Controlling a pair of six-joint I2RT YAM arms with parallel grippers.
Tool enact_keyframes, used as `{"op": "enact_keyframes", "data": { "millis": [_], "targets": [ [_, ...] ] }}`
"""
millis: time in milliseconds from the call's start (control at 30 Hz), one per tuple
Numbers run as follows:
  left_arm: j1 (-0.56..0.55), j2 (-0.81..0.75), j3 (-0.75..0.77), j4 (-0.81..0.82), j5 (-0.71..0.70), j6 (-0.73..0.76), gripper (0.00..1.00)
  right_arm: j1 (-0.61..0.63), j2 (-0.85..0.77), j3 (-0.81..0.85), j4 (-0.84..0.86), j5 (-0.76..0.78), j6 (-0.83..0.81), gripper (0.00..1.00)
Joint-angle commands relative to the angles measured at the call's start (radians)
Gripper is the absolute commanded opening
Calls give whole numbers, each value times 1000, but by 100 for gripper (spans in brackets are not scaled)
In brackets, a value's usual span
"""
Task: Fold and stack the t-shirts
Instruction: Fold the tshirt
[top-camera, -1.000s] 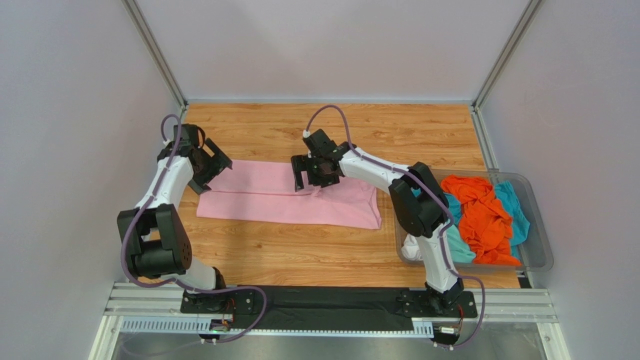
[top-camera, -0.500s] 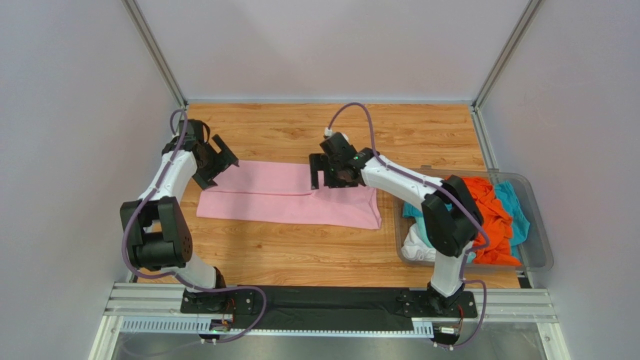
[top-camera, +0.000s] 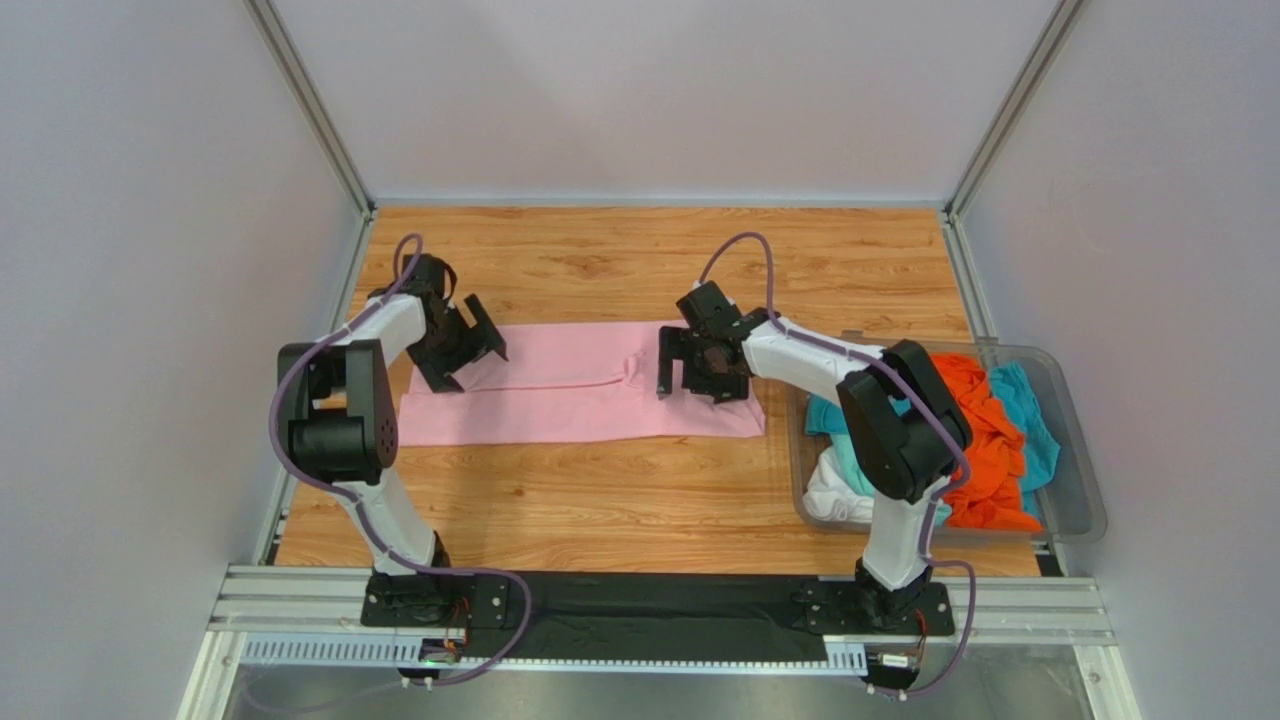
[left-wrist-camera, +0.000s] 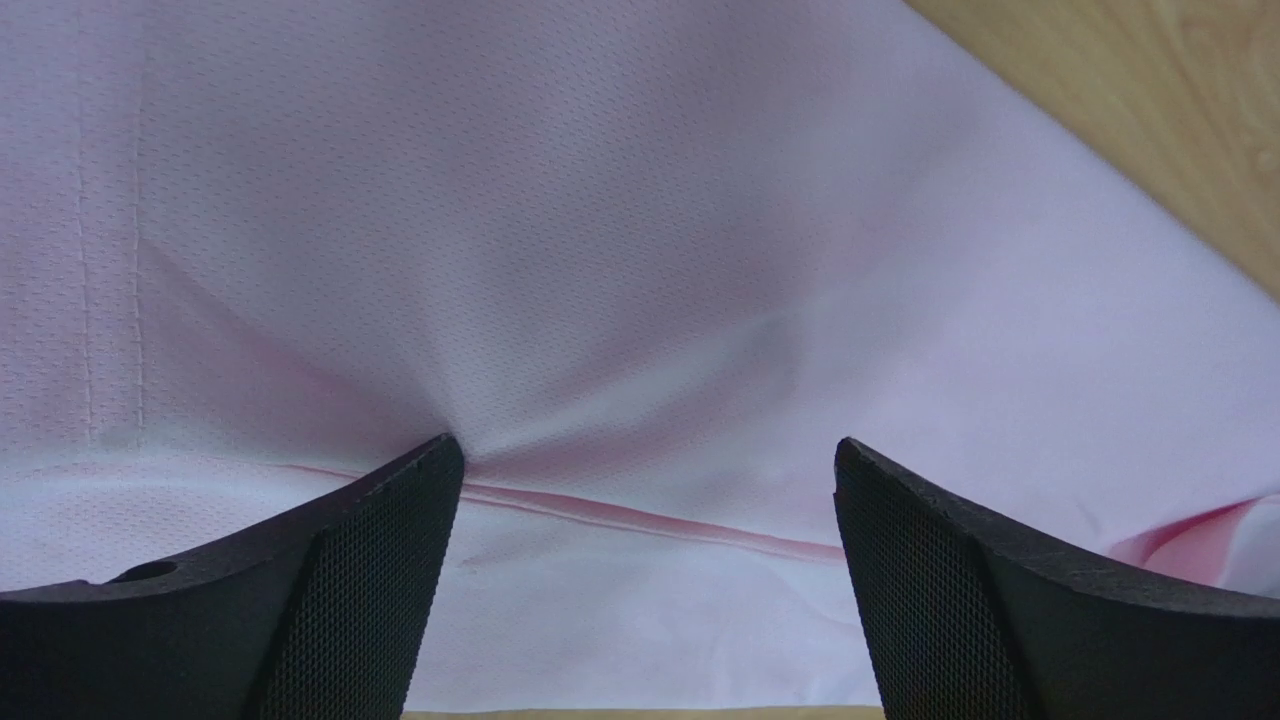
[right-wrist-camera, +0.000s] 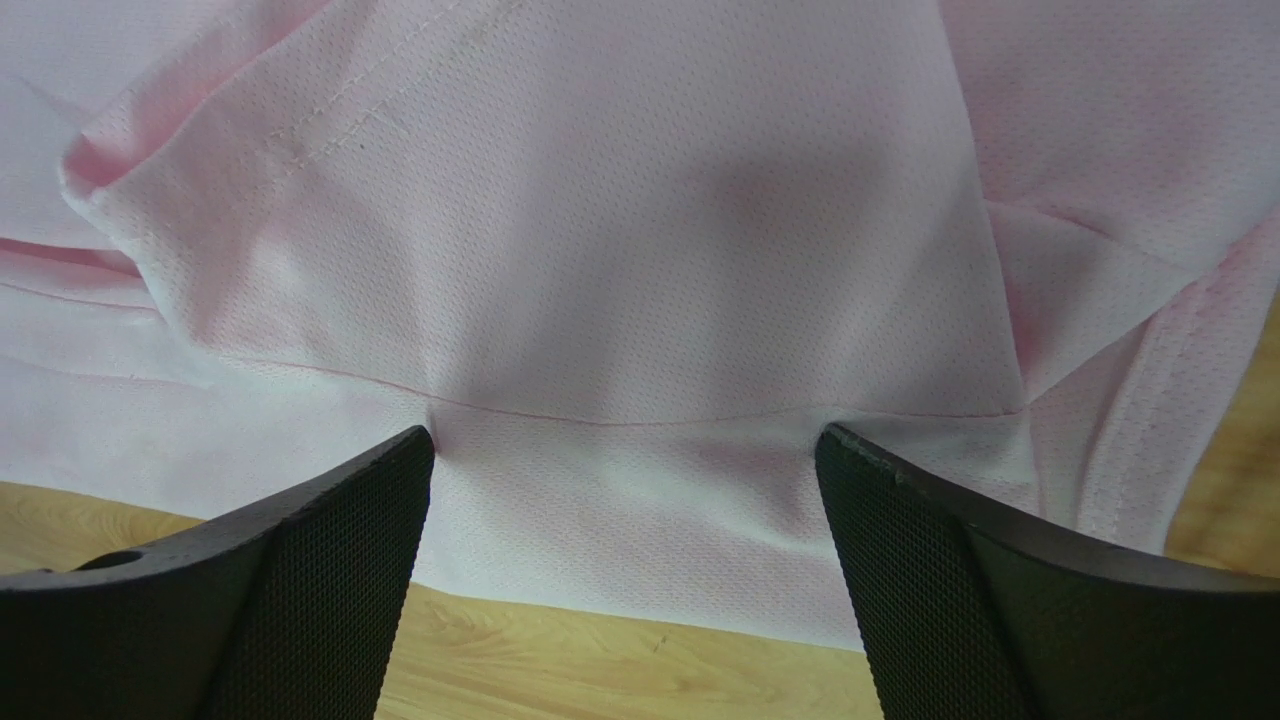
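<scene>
The light pink t-shirt (top-camera: 579, 398) lies folded into a long strip across the wooden table. My left gripper (top-camera: 469, 348) is open, its fingertips pressing on the shirt's left end; in the left wrist view (left-wrist-camera: 646, 465) pink cloth (left-wrist-camera: 601, 225) fills the gap between the jaws. My right gripper (top-camera: 694, 375) is open, its fingertips pressing on the shirt's right part; in the right wrist view (right-wrist-camera: 624, 450) the pink cloth (right-wrist-camera: 631, 225) and its near edge lie between the jaws. The orange (top-camera: 962, 428), teal (top-camera: 1029, 413) and white (top-camera: 831, 488) t-shirts lie in the bin.
A clear plastic bin (top-camera: 1085, 510) stands at the table's right edge, holding the crumpled shirts. Grey walls and metal frame posts enclose the table (top-camera: 601, 495) on the left, back and right. The arm bases sit on a black rail at the near edge.
Both grippers moved right and came down on the pink shirt. The shirt is still a long folded strip, shifted slightly.
</scene>
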Motion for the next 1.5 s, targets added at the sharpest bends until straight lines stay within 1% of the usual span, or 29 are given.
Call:
{"op": "enact_keyframes", "data": {
  "millis": [0, 67, 100, 133, 200, 233, 267, 333, 400, 433, 467, 533, 567, 633, 667, 733, 767, 800, 933, 967, 1100, 1200, 1233, 1267, 1300, 1367, 1400, 1433, 1467],
  "targets": [
    [-26, -67, -115, 8, 7, 6, 100, -52, 99, 126, 39, -46, -76, 100],
    [-40, -117, -200, 19, -5, -15, 100, -92, 145, 182, 21, -64, -105, 100],
    [-53, -139, -236, 42, -9, -49, 100, -101, 167, 252, 13, -64, -136, 100],
    [-54, -183, -298, 51, -17, -69, 100, -112, 215, 283, 10, -69, -153, 100],
    [-107, -226, -356, 76, -10, -127, 100, -118, 262, 353, -10, -61, -200, 100],
    [-124, -266, -395, 76, -25, -145, 100, -123, 298, 416, -15, -70, -222, 100],
    [-167, -291, -409, 71, -34, -155, 100, -126, 318, 442, -15, -78, -237, 100],
    [-201, -346, -449, 74, -30, -198, 100, -136, 372, 526, -18, -96, -291, 100],
    [-248, -367, -472, 97, -10, -233, 100, -159, 407, 585, -27, -121, -309, 100],
    [-268, -375, -485, 97, -20, -248, 100, -169, 432, 643, -33, -163, -320, 100],
    [-305, -374, -491, 99, -23, -264, 100, -178, 475, 680, -47, -185, -320, 100],
    [-340, -357, -498, 107, -13, -307, 100, -199, 527, 747, -73, -231, -322, 100],
    [-383, -352, -502, 113, 1, -322, 100, -202, 549, 818, -97, -248, -326, 100],
    [-443, -345, -502, 140, 0, -373, 100, -209, 618, 878, -110, -270, -337, 100],
    [-502, -343, -500, 142, -2, -408, 100, -209, 641, 930, -111, -271, -352, 100],
    [-555, -351, -495, 151, 0, -446, 100, -213, 705, 990, -115, -273, -365, 100],
    [-601, -354, -494, 156, 0, -462, 100, -215, 725, 1018, -116, -279, -374, 100],
    [-622, -364, -492, 159, -3, -495, 100, -222, 742, 1077, -116, -287, -377, 100],
    [-725, -401, -483, 157, -61, -570, 100, -244, 825, 1199, -86, -372, -377, 100],
    [-750, -406, -479, 159, -83, -581, 100, -250, 828, 1214, -55, -395, -374, 100],
    [-774, -413, -434, 144, -95, -574, 100, -262, 797, 1248, -1, -443, -345, 100],
    [-791, -458, -382, 76, -127, -543, 100, -261, 707, 1237, -15, -464, -349, 100],
    [-794, -479, -355, 53, -159, -532, 100, -261, 679, 1225, -21, -466, -356, 100],
    [-796, -502, -345, 3, -173, -509, 100, -258, 609, 1184, -35, -471, -366, 100],
    [-796, -553, -338, -25, -193, -505, 100, -252, 575, 1162, -45, -471, -378, 100],
    [-796, -616, -334, -100, -250, -474, 100, -239, 495, 1073, -78, -422, -421, 100],
    [-798, -669, -334, -144, -281, -475, 100, -223, 421, 1032, -94, -359, -429, 100],
    [-798, -695, -340, -186, -343, -479, 100, -212, 373, 986, -108, -330, -431, 100],
    [-796, -722, -348, -268, -376, -491, 100, -201, 328, 863, -110, -317, -440, 100]
  ]
}}
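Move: Both open grippers already rest on the pink t-shirt, folded into a long sideways strip. The t-shirt's middle is about 19 cm right and 2 cm back of the left hand, about 20 cm left and 1 cm ahead of the right, at fingertip height. Its left end lies some 14 cm left of the left hand; its right end about 10 cm right of the right hand, level with it. The clothes bin's middle is roughly 45 cm right and 8 cm back of the right hand. Turn the t-shirt counter-clockwise with both open grippers pressing down on it. Slide the right hand about 26 cm forward, tipping its fingers outward, while the left drags its part back, then increasingly right, ending some 17 cm back and 20 cm right, turning about 15 degrees clockwise. Then lift both clear by 6 or 7 cm, easing the right hand back slightly. ##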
